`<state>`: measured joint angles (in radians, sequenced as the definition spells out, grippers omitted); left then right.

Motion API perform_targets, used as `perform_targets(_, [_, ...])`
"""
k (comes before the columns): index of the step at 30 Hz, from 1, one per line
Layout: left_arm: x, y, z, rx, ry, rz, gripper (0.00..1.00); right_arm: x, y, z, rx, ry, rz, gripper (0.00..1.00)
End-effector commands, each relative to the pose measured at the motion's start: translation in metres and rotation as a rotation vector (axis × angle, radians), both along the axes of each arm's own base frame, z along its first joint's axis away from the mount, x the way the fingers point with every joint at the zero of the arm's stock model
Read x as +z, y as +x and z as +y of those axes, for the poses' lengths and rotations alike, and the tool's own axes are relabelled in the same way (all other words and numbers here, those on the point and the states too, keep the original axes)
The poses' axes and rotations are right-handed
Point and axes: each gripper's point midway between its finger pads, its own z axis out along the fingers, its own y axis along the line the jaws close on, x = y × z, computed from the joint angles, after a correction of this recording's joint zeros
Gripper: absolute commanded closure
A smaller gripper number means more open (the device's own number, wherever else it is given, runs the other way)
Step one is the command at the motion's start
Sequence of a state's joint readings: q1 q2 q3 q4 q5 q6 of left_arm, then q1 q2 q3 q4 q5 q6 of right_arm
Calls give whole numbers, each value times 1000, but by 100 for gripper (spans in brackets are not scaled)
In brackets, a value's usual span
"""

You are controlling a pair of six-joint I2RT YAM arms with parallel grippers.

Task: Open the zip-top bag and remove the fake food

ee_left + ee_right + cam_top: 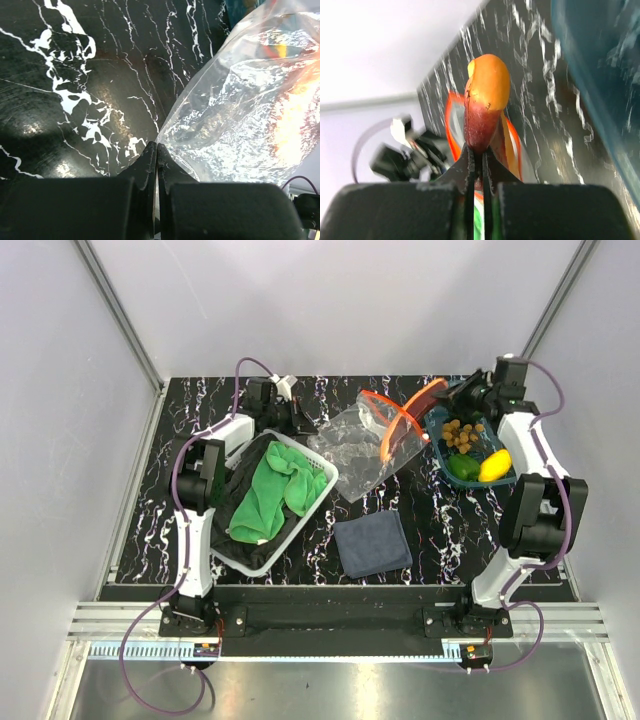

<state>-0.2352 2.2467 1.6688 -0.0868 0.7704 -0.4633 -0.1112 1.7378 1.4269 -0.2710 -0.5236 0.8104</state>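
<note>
The clear zip-top bag (358, 448) lies stretched across the middle of the table, its orange-red zip strip (396, 430) spread open and lifted toward the right. My left gripper (301, 426) is shut on the bag's far-left corner; in the left wrist view the crinkled plastic (240, 110) runs into the closed jaws (157, 146). My right gripper (446, 392) is shut on the end of a long orange-red piece of fake food, pinched at the fingertips (481, 149). The other fake food sits in the blue tray (436, 447): brown balls (462, 433), a green piece (462, 467), a yellow lemon (494, 466).
A white basket (325, 471) holding a green cloth (272, 492) over a black one stands at the left, close to the left arm. A dark blue cloth (372, 544) lies at the front centre. The blue tray's wall (600, 75) is close on the right gripper's right.
</note>
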Motion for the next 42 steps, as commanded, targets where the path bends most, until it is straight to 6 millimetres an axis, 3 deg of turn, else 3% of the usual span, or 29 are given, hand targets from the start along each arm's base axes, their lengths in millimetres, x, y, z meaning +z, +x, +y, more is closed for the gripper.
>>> perform_targets(1, [34,4,6,8,15,-90,100,57,40,-35,-177,3,-110,100])
perform_targets(3, [30,0,6,3,19,-83,100,60,49,-48,-224,4,-113,100])
perform_targets(4, [32,0,7,6,19,-85,100,72,52,-52,-238,-3,-134,100])
perform_targets(6, [31,-1,8,6,29,-74,100,71,51,-65,-268,-69,-114,100])
perform_targets(7, [34,1,9,12,39,-83,97,83,52,-73,-275,-97,-135,100])
perform_targets(9, [38,2,13,24,67,-94,77,80,43,-85,-276,-199,-99,100])
perform_targets(11, [49,6,17,46,92,-127,58,97,37,-100,-280,-315,-128,100])
perform_targets(14, [67,10,23,92,115,-167,46,108,19,-120,-303,-460,-116,100])
perform_targets(20, [111,12,26,157,128,-256,42,120,-11,-146,-312,-665,-71,100])
perform_targets(24, [145,-3,6,112,75,-307,42,104,-24,-162,-320,-774,-5,100])
perform_targets(29, [164,-32,-22,53,11,-314,42,92,-23,-175,-306,-865,34,100])
perform_targets(32, [173,-60,-43,-4,-35,-307,42,82,-18,-183,-299,-933,70,100])
perform_targets(33, [169,-73,-53,-34,-39,-297,42,72,-14,-186,-291,-945,95,100])
perform_targets(35, [181,-94,-66,-70,-51,-320,42,68,-10,-190,-288,-989,115,100])
perform_targets(36, [181,-102,-70,-85,-51,-320,42,54,-3,-190,-271,-1010,147,100])
perform_targets(38, [183,-123,-77,-127,-60,-322,42,50,5,-189,-256,-1086,167,100])
perform_targets(39, [184,-130,-79,-139,-63,-321,42,34,14,-188,-236,-1104,198,100])
perform_targets(40, [175,-138,-78,-150,-54,-303,42,29,20,-184,-228,-1124,207,98])
perform_targets(41, [183,-148,-78,-160,-59,-319,42,33,27,-181,-230,-1127,196,93])
perform_targets(42, [183,-153,-76,-163,-56,-325,41,13,37,-177,-200,-1128,223,89])
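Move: The right hand grips the red-and-orange fake food, still partly in the bag. From it the blue bin's middle lies about 10 cm right, 5 ahead and 16 below; the yellow food sits some 15 right and 4 back, the green pepper 7 right and 4 back, both about 17 below. From the left hand, holding a bag corner, the bag's middle is about 14 cm right and 2 back, near its height; the towel-filled basket is 16 back, 11 left, slightly lower. Keeping its pinch on the food, the right hand draws it clear of the bag, going about 18 cm right on an arc that climbs some 8 cm, then sinks over the blue bin, rolling nearly 60 degrees with its left side dropping. The left fingers open and let go of the bag corner; that hand then lifts about 14 cm and swings back and right over the bag. ##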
